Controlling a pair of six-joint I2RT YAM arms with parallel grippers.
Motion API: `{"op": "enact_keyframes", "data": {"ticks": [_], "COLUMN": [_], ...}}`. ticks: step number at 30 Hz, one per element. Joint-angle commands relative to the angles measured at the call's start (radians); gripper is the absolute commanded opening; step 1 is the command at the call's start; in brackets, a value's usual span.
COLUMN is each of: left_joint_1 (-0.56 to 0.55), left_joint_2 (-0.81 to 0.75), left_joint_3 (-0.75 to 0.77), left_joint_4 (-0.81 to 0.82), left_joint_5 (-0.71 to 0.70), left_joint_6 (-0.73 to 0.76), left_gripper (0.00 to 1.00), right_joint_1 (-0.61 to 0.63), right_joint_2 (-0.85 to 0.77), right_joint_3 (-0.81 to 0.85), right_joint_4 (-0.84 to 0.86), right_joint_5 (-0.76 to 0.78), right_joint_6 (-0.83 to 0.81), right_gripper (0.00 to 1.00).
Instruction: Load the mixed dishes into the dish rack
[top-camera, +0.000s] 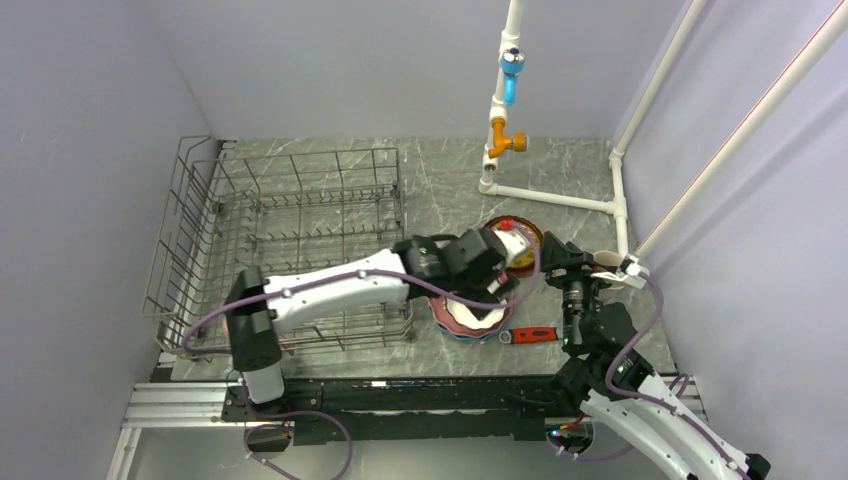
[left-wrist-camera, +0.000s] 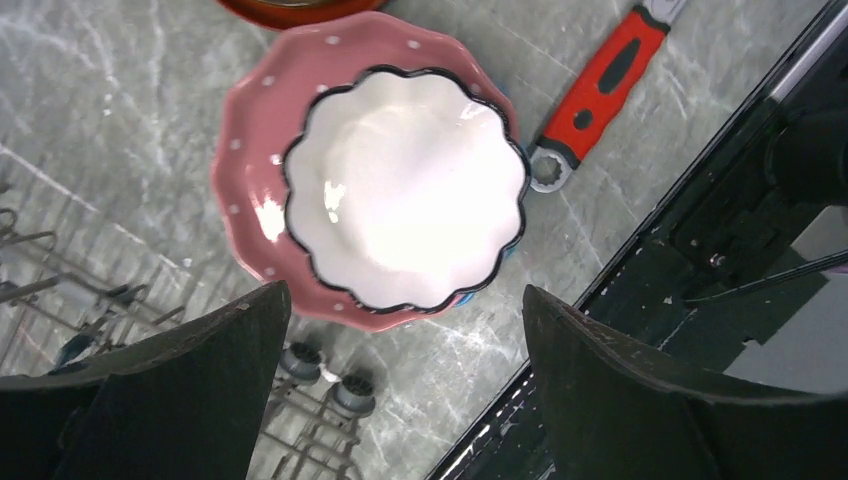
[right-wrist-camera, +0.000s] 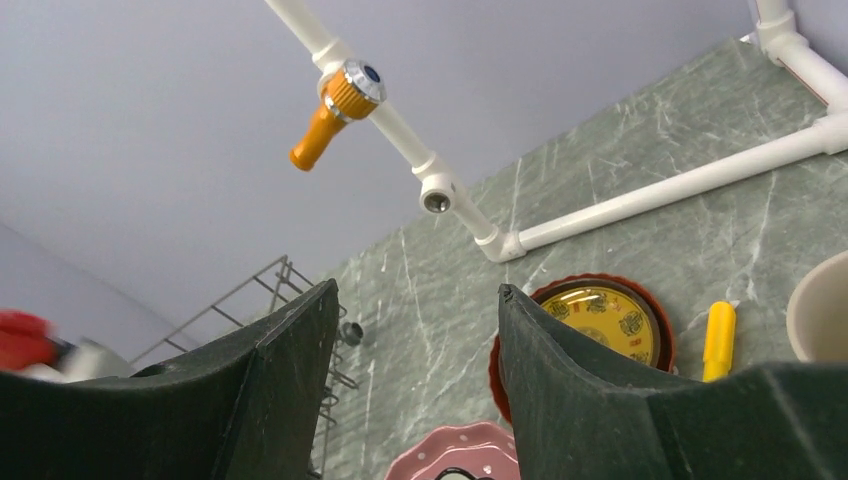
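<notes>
A white scalloped bowl (left-wrist-camera: 405, 190) rests in a pink scalloped plate (left-wrist-camera: 250, 160), with a sliver of blue plate (left-wrist-camera: 512, 252) showing under them. The stack (top-camera: 470, 318) stands just right of the dish rack (top-camera: 290, 230), which holds a pink dish at its front left, mostly hidden by my left arm. My left gripper (left-wrist-camera: 405, 300) hovers over the stack's near edge, open, nothing between its fingers. A red-brown plate with a yellow centre (right-wrist-camera: 600, 315) lies behind the stack, and a cream cup (right-wrist-camera: 820, 310) stands at the far right. My right gripper (right-wrist-camera: 415, 290) is open and empty, raised beside the red-brown plate (top-camera: 522, 240).
A red-handled wrench (top-camera: 530, 335) lies on the table right of the stack, near the front edge. A yellow screwdriver (right-wrist-camera: 718, 340) lies between the red-brown plate and the cup. White pipework with an orange valve (top-camera: 505, 143) stands at the back right. Grey walls close in both sides.
</notes>
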Motion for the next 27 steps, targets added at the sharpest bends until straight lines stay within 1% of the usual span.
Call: {"op": "enact_keyframes", "data": {"ticks": [1,4,6,9,12,14,15,17,21,27], "left_joint_1": [-0.085,-0.119,-0.128,-0.13,-0.131,-0.131,-0.131,-0.131,-0.131,-0.131], "left_joint_2": [0.103,0.156,0.192,0.241,0.261,0.264,0.269,0.291,0.332,0.346], "left_joint_3": [0.075,0.06,0.073,0.098,0.077,0.042,0.036,0.039,0.042,0.007], "left_joint_4": [-0.06,-0.018,-0.023,-0.031,0.019,0.073,0.089,0.098,0.113,0.166], "left_joint_5": [-0.121,-0.127,-0.133,-0.135,-0.102,-0.079,-0.072,-0.075,-0.088,-0.059], "left_joint_6": [0.017,0.047,0.067,0.08,0.094,0.107,0.113,0.125,0.147,0.182], "left_gripper": [0.9,0.89,0.89,0.83,0.78,0.77,0.77,0.73,0.59,0.57], "right_joint_1": [0.0,-0.001,0.0,-0.001,-0.001,-0.001,-0.001,0.0,-0.001,-0.001], "right_joint_2": [-0.064,-0.093,-0.113,-0.15,-0.186,-0.196,-0.196,-0.186,-0.143,-0.136], "right_joint_3": [0.03,0.056,0.073,0.091,0.103,0.104,0.103,0.101,0.116,0.142], "right_joint_4": [-0.052,-0.084,-0.1,-0.114,-0.126,-0.154,-0.157,-0.155,-0.179,-0.219], "right_joint_5": [0.034,0.054,0.072,0.098,0.151,0.174,0.179,0.186,0.181,0.207], "right_joint_6": [0.033,0.033,0.033,0.024,0.032,0.033,0.035,0.035,0.046,0.062], "right_gripper": [0.62,0.62,0.62,0.62,0.61,0.6,0.6,0.6,0.6,0.59]}}
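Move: The white bowl, stacked in the pink bowl, lies about 14 cm below the left hand and some 3 cm ahead, neither left nor right. The brown-and-yellow plate is about 13 cm ahead and 7 cm right of this hand; the wrench lies some 15 cm right and 2 cm back, both about 18 cm below. From the right hand, the white bowl is about 12 cm left, 1 cm back and 23 cm lower. The left hand sinks some 11 cm and rightwards towards the white bowl's rim, fingers narrowing; right hand shifts rightwards. ##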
